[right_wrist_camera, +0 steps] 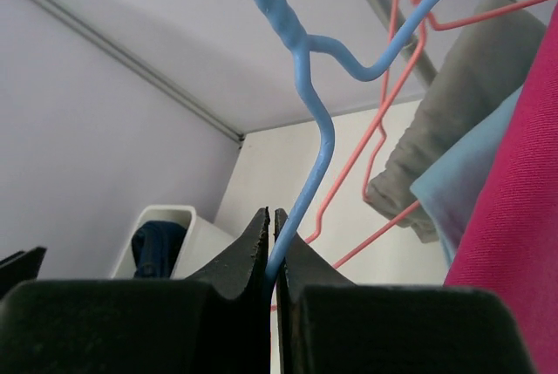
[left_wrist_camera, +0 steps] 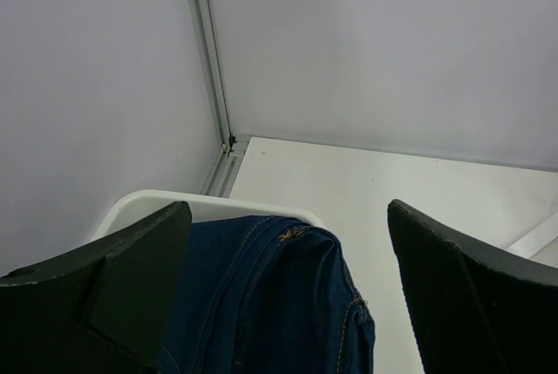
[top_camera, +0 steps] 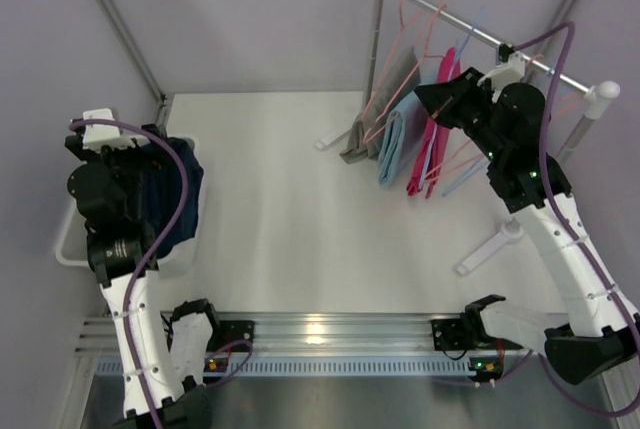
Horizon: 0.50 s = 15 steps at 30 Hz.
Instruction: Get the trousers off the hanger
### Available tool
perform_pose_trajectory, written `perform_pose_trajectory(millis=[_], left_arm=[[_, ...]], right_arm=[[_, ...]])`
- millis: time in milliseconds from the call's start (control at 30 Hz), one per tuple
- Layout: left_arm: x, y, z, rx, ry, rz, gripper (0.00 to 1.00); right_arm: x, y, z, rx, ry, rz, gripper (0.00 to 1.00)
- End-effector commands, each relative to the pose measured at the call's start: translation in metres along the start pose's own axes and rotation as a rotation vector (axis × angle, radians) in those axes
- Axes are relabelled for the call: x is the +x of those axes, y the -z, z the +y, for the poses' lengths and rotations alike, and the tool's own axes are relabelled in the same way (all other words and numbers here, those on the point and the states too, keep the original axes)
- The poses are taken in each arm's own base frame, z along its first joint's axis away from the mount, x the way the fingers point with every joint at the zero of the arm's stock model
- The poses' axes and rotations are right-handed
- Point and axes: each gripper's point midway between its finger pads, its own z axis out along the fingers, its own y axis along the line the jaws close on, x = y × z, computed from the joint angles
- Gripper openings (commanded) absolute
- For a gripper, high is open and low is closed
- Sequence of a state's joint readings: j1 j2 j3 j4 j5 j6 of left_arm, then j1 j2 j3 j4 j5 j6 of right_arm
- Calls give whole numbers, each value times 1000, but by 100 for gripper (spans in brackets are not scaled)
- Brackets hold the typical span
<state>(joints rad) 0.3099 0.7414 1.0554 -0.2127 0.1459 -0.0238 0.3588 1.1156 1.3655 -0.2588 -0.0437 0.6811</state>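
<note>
The magenta pink trousers (top_camera: 437,129) hang on the rack rail (top_camera: 470,29) at the back right; they also show in the right wrist view (right_wrist_camera: 514,191). My right gripper (top_camera: 425,97) is beside them, shut (right_wrist_camera: 272,217) on the wire of a blue hanger (right_wrist_camera: 316,121). The navy blue trousers (top_camera: 175,199) lie in a white basket (top_camera: 65,239) at the left. My left gripper (left_wrist_camera: 288,295) is open and empty just above them (left_wrist_camera: 261,304). The black speckled trousers are out of view.
A light blue garment (top_camera: 397,139) and a grey garment (top_camera: 358,144) hang left of the pink trousers, among pink wire hangers (top_camera: 400,59). The rack's white foot (top_camera: 490,244) reaches onto the table. Grey walls enclose the table on three sides.
</note>
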Motion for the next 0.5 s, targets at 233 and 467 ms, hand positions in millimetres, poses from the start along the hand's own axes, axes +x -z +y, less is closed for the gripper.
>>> perform_pose_trajectory(millis=[233, 467], left_arm=[[-31, 10, -6, 22, 2, -67, 99], [-34, 20, -12, 50, 3, -68, 99]], right_arm=[[-46, 97, 112, -421, -1, -126, 0], [-16, 146, 134, -614, 28, 9, 0]])
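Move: The pink trousers, on the blue hanger already gripped by the right hand, hang about 4 cm ahead, 4 cm right and 12 cm below it. The light-blue trousers are some 10 cm ahead, level sideways and 20 cm lower; the rail is about 15 cm ahead, 3 cm right and 5 cm higher. From the left hand the pink trousers lie about 10 cm ahead, 51 cm right and 10 cm lower. Keeping its grip on the hanger, the right hand draws back about 12 cm and rises 5 cm, away from the rail. ##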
